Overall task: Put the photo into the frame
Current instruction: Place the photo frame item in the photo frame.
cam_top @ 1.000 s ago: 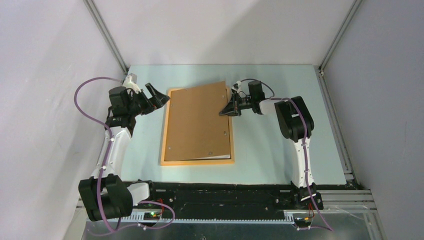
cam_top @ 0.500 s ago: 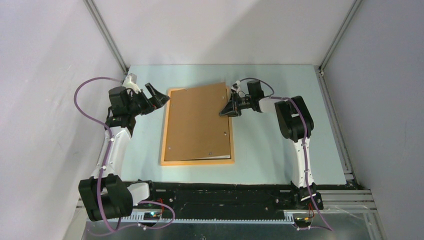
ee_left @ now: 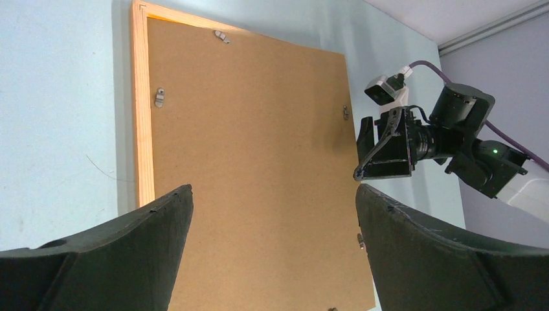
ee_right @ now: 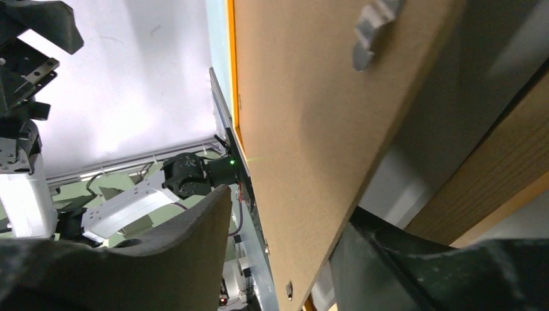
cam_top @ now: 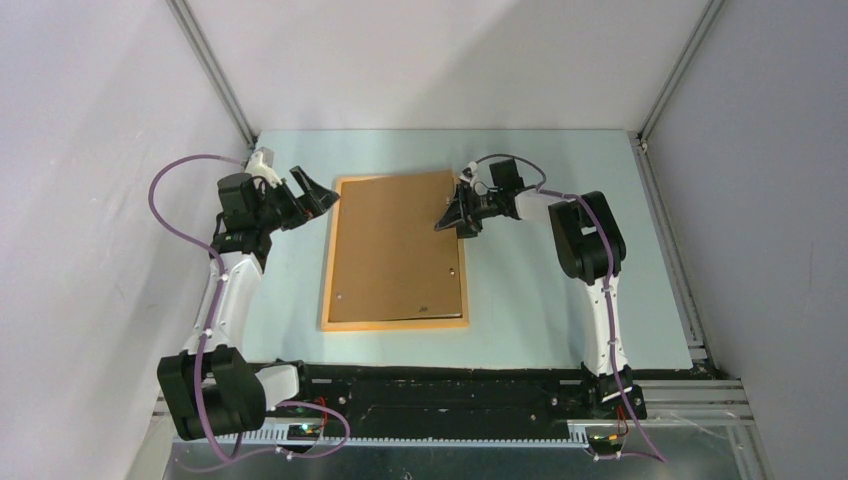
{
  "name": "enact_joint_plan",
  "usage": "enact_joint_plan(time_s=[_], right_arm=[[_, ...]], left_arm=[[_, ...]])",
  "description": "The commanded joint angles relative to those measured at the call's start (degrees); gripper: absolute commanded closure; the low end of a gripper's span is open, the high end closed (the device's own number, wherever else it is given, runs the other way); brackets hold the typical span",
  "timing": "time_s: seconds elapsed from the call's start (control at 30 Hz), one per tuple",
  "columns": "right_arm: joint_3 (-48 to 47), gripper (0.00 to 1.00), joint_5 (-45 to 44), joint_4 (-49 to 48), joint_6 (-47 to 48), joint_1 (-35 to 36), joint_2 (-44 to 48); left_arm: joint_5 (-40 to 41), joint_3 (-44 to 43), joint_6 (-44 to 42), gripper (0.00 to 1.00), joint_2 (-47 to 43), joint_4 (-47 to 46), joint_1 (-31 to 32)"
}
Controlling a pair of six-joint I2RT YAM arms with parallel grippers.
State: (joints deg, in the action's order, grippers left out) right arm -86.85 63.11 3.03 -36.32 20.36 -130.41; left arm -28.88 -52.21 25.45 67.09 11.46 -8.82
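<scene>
The light-orange frame lies face down mid-table, and the brown backing board lies in it. The photo is hidden under the board; only a white strip shows beneath the board's raised edge in the right wrist view. My right gripper is at the board's right edge near the far corner. It is open: the board passes between its fingers, one finger below it and the other standing off. My left gripper hovers wide open beside the frame's far left corner, holding nothing.
Small metal turn clips sit along the board's edges. Grey enclosure walls close in the table on three sides, with an aluminium post at each back corner. The black arm-base rail runs along the near edge.
My right gripper has opened from shut. The board, still skewed with its far right corner raised, has dropped a little towards the frame. The left arm has not moved.
</scene>
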Motion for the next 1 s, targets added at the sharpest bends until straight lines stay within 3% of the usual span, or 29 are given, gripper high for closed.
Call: enact_joint_plan(time_s=[0.0,0.2,0.53,0.97], right_arm=[[-3.6,0.40,-1.6,5.3,5.3,0.7,1.3],[-6.3,0.29,-6.9,15.1,11.0,1.0,2.5],[-10.4,0.16,-11.8,23.7,17.1,1.5,3.2],[-15.2,0.12,-18.1,33.3,22.8,2.7,3.3]], left_arm=[[-1.1,-0.7,-0.1,0.00,-0.2,-0.8,-0.7],[-1.4,-0.8,0.3,0.00,0.0,-0.8,-0.8],[-1.5,-0.9,0.5,0.00,0.1,-0.8,-0.7],[-1.5,-0.7,0.7,0.00,-0.2,-0.8,-0.7]])
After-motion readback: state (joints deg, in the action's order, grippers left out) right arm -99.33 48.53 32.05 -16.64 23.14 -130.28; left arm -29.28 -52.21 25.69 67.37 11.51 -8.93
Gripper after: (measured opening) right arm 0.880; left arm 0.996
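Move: The right hand is already half open at the raised right edge of the brown backing board. The frame recess it belongs in has its middle about 14 cm to the left, 5 cm back and some 2 cm lower. The frame's right bar has its middle 5 cm back, 1 cm to the right and 3 cm down. One metal clip lies about 7 cm ahead and 1 cm left, another 9 cm back and 1 cm left. From the left hand, the recess's middle is some 13 cm right, 5 cm back and 17 cm down. Down by only about 1 cm, mostly early on, the right hand eases the board's right edge towards the frame's right bar, then nearly stays in place while its left-pointing fingers tip some 15 to 20 degrees steeper towards the table. The fingers go on opening, from half to nearly wide, the lower one at the board's edge. ##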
